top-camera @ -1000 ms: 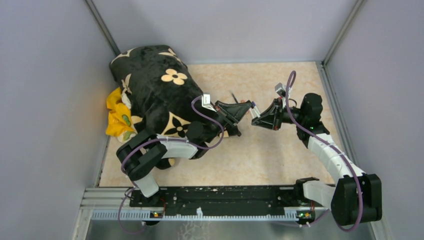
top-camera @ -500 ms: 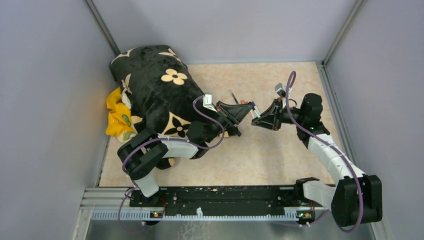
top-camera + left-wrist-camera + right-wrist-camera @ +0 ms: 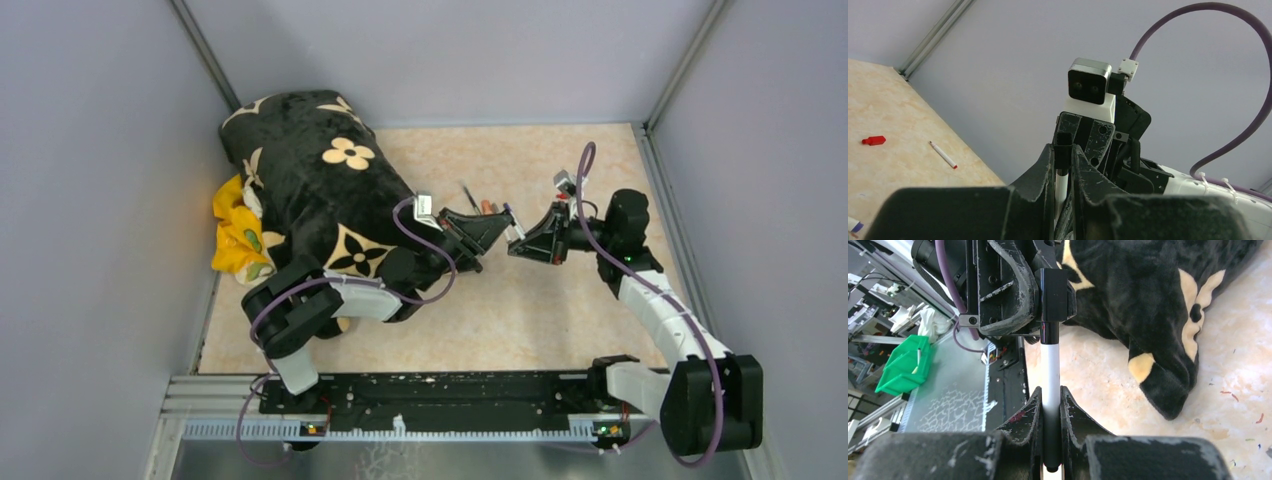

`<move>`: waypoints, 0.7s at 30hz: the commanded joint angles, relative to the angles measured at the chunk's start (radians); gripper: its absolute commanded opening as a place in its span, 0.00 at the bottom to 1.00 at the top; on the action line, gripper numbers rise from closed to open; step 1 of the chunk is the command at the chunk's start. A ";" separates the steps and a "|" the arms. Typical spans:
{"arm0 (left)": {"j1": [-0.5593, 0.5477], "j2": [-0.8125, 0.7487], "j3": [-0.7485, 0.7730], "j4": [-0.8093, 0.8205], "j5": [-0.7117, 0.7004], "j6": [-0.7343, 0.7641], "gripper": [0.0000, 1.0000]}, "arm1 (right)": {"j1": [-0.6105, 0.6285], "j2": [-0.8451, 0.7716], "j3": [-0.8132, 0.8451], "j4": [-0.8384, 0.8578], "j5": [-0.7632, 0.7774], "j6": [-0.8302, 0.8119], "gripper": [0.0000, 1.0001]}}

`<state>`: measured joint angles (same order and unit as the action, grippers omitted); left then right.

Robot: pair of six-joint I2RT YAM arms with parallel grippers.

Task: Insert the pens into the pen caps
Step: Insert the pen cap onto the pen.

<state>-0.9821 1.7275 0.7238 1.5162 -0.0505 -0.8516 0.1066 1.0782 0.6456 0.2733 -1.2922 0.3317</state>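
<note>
A white-barrelled pen (image 3: 1050, 371) spans the gap between my two grippers above the middle of the table. My right gripper (image 3: 1050, 392) is shut on its barrel near the dark rear end. The pen's front end sits in a black pen cap (image 3: 1053, 287), and my left gripper (image 3: 1063, 150) is shut on that cap (image 3: 1063, 141). In the top view the left gripper (image 3: 497, 222) and right gripper (image 3: 520, 238) meet tip to tip. A red cap (image 3: 874, 140) and a thin white pen (image 3: 943, 154) with a red tip lie on the table beyond.
A black plush blanket (image 3: 310, 190) with cream flowers covers the table's left side, over a yellow cloth (image 3: 238, 232). A thin dark pen (image 3: 468, 194) and an orange marker (image 3: 487, 207) lie just behind the grippers. Grey walls close the table in.
Both grippers have shifted together slightly to the right and toward the near edge, keeping their holds on pen and cap.
</note>
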 commanded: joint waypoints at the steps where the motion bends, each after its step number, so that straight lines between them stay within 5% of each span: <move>1: -0.123 0.061 -0.040 0.147 0.196 -0.048 0.00 | -0.012 -0.028 0.023 0.142 0.066 0.018 0.00; 12: -0.155 0.010 -0.110 0.101 0.137 -0.059 0.02 | -0.016 -0.032 0.014 0.088 -0.021 -0.097 0.00; 19: -0.144 -0.172 -0.153 -0.031 -0.068 0.138 0.63 | -0.016 -0.078 0.029 -0.133 -0.065 -0.350 0.00; 21: -0.142 -0.238 -0.184 -0.073 -0.109 0.198 0.71 | -0.017 -0.097 0.036 -0.191 -0.066 -0.412 0.00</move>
<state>-1.1175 1.6104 0.5896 1.4734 -0.1120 -0.7872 0.0887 1.0340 0.6239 0.1619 -1.3670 0.1135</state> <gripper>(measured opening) 0.653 0.080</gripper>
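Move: Between the left fingers is the black pen cap, already over the end of the white pen, whose middle lies about 4 cm below and 2 cm back from that hand. From the right hand, gripping the pen low, the cap is roughly 6 cm up, 3 cm ahead and 1 cm left. Down on the table, some 26 to 28 cm below the left hand, are the dark blanket's corner, about 9 cm ahead and 9 cm left, and the orange highlighter, around 20 cm ahead and 3 cm left. Letting go of the cap is the left hand's main act: still pinching it, the hand first eases back and down about 2 cm together with the right, then its fingers spread wide and it pulls on back towards the base, about 6 cm in all. The right hand keeps its grip on the pen, stops, and rolls it slightly, top end towards the base. ##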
